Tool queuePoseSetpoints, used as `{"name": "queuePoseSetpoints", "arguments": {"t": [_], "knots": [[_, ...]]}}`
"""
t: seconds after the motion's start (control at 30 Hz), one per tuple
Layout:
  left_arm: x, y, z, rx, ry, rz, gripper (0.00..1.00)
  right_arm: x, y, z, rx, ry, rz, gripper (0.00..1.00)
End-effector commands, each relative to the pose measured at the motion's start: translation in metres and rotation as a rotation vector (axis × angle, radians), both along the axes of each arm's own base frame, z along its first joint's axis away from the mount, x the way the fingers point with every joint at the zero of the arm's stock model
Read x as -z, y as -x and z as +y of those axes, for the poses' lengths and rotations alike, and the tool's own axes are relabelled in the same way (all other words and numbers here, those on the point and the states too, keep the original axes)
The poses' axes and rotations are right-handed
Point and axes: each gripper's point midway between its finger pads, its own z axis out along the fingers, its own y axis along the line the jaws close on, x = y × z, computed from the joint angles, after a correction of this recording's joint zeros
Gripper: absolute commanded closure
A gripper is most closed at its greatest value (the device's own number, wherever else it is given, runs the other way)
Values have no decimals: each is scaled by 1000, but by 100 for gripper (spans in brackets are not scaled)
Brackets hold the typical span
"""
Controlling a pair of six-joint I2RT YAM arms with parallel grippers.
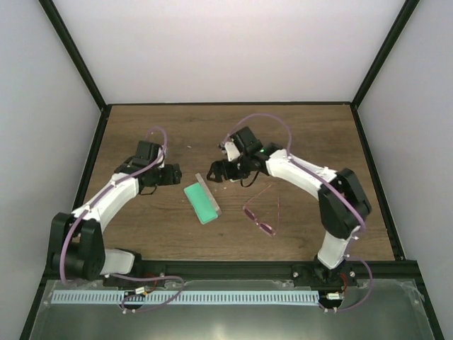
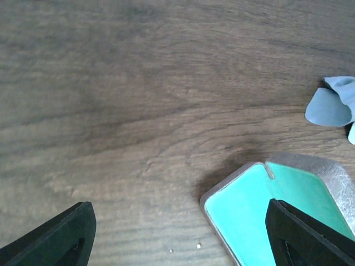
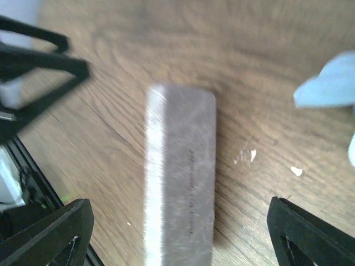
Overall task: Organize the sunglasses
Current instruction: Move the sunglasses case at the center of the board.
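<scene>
The sunglasses (image 1: pixel 260 217), thin wire frames with pink lenses, lie on the wooden table right of centre, apart from both grippers. They do not show in either wrist view. My left gripper (image 1: pixel 175 176) (image 2: pixel 180 246) is open just left of the open grey case (image 1: pixel 202 200), whose green inside (image 2: pixel 258 213) reaches under its right finger (image 2: pixel 308 235). My right gripper (image 1: pixel 215 173) (image 3: pixel 180 241) hovers open over the case's grey lid (image 3: pixel 180 183), with its fingers well clear on both sides.
A small light blue cloth (image 2: pixel 331 105) (image 3: pixel 327 88) lies on the wood beyond the case. Black frame posts and white walls close in the table (image 1: pixel 311 134) at the left, right and back.
</scene>
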Motion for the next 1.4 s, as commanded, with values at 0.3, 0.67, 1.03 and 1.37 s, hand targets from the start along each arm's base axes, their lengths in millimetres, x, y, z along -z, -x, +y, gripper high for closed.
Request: {"name": "queuePoseSetpoints", "arguments": {"t": [0.3, 0.67, 1.03, 1.37], "knots": [[20, -14, -37, 284, 54, 20, 26, -129, -33, -37, 181, -57, -272, 14], [51, -8, -44, 318, 71, 118, 22, -129, -47, -50, 202, -52, -270, 14], [79, -1, -61, 378, -28, 159, 34, -118, -56, -50, 200, -48, -251, 14], [82, -8, -55, 335, -69, 137, 63, -114, -57, -52, 206, -49, -240, 14]]}}
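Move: The open sunglasses case lies about 11 cm to the left gripper's right, 5 cm nearer the base and some 9 cm below it; its far-left corner is the nearest part. From the left gripper, the blue cloth is around 22 cm to the right and 4 cm farther out, the sunglasses about 31 cm right and 12 cm back. From the right gripper, the case sits roughly 4 cm left, 6 cm back and 11 cm down. Bring the left gripper down about 8 cm and some 6 cm right to the far-left end of the open case, turning clockwise about 20 degrees, and half-close the fingers with one outside the case's rim and the other over the green lining. Meanwhile lift the empty right gripper about 10 cm, easing it forward and right, clear of the case. ##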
